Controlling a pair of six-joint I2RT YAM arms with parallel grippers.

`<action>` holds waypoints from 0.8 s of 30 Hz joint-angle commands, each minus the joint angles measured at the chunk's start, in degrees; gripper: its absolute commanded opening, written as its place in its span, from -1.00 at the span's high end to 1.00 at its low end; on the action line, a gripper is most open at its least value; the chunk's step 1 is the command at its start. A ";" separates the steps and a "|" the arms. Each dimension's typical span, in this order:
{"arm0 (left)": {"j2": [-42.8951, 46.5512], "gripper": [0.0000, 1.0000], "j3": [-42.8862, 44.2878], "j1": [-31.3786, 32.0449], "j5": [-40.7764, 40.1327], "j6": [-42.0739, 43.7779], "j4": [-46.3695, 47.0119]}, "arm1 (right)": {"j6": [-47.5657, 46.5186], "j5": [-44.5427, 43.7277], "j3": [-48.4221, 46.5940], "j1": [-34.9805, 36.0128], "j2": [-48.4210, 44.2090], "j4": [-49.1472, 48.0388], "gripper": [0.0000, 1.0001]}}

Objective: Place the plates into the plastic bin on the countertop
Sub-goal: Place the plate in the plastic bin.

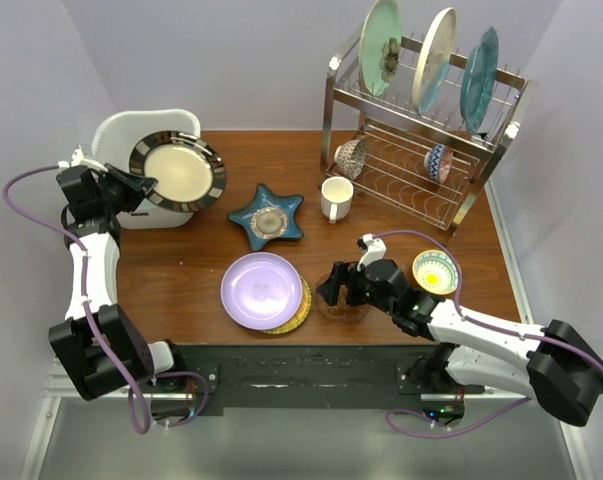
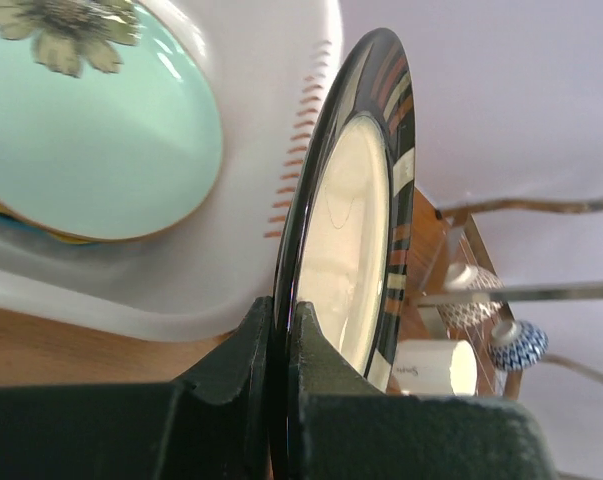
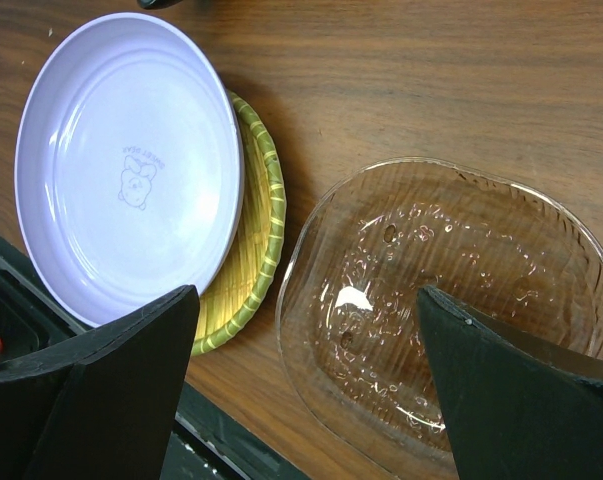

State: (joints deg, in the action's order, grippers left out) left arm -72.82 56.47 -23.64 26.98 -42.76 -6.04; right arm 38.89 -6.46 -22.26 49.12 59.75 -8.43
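My left gripper [image 1: 141, 186] [image 2: 283, 320] is shut on the rim of the black-rimmed cream plate [image 1: 178, 170] [image 2: 351, 230], holding it tilted over the white plastic bin [image 1: 121, 130] [image 2: 271, 110]. A pale green flower plate [image 2: 91, 130] lies inside the bin. On the countertop [image 1: 181, 270] sit a lavender plate [image 1: 261, 290] [image 3: 131, 160] on a yellow woven plate [image 1: 301, 308] [image 3: 251, 250], and a blue star dish [image 1: 267, 218]. My right gripper [image 1: 341, 290] [image 3: 306, 300] hangs open just above a clear glass dish [image 3: 451, 300], holding nothing.
A wire dish rack [image 1: 501, 135] stands at the back right with three upright plates [image 1: 381, 45] and two bowls [image 1: 352, 157]. A white mug [image 1: 335, 197] stands beside the star dish. A small yellow-patterned bowl [image 1: 435, 271] sits behind my right arm.
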 commanded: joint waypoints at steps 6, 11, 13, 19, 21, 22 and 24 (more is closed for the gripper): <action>1.62 1.00 1.10 -3.69 -6.06 -7.50 6.22 | -0.40 -0.22 -2.35 0.27 0.90 -1.68 -0.86; 1.54 1.00 -1.97 -5.80 -5.54 -11.72 9.20 | -0.40 0.13 -2.44 0.27 1.25 -1.77 -0.86; 1.45 1.00 -2.50 -6.42 -5.45 -12.69 10.00 | -0.49 0.31 -2.35 0.27 1.51 -1.77 -0.86; 0.05 1.00 -2.77 -8.17 -5.01 -14.19 11.31 | -0.49 0.39 -2.17 0.27 1.60 -1.86 -0.86; -0.31 1.00 -3.03 -8.62 -4.66 -16.02 12.45 | -0.40 0.31 -2.26 0.27 1.51 -1.77 -0.86; -0.74 1.00 -3.29 -8.79 -4.40 -16.64 13.07 | -0.40 0.31 -2.26 0.27 1.69 -1.77 -0.86; -1.10 1.00 -4.17 -8.97 -3.87 -18.83 14.91 | -0.49 0.39 -2.35 0.27 1.86 -1.86 -0.86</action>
State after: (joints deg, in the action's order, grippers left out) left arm -74.48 52.10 -31.57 19.53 -54.41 -4.38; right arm 38.92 -6.39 -22.48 49.12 60.82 -8.45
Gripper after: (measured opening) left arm 0.076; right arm 0.934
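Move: The left hand already holds the black-rimmed plate by its edge. The plastic bin's middle lies about 8 cm ahead of that hand, some 4 cm to its left and 17 cm below. The blue star dish sits roughly 27 cm to the hand's right and 1 cm nearer the base; the purple plate is about 26 cm right and 20 cm back, both some 22 cm lower. From the right hand the bin is about 27 cm ahead, 44 cm left and 2 cm below. Leftward first, then more and more downward, the left hand carries the black-rimmed plate in over the bin, about 7 cm left and 4 cm down in all. As it goes the wrist swings some 20 degrees counter-clockwise, its left side dips about 10 degrees and the fingers tip slightly lower, still pinching the plate's edge. ##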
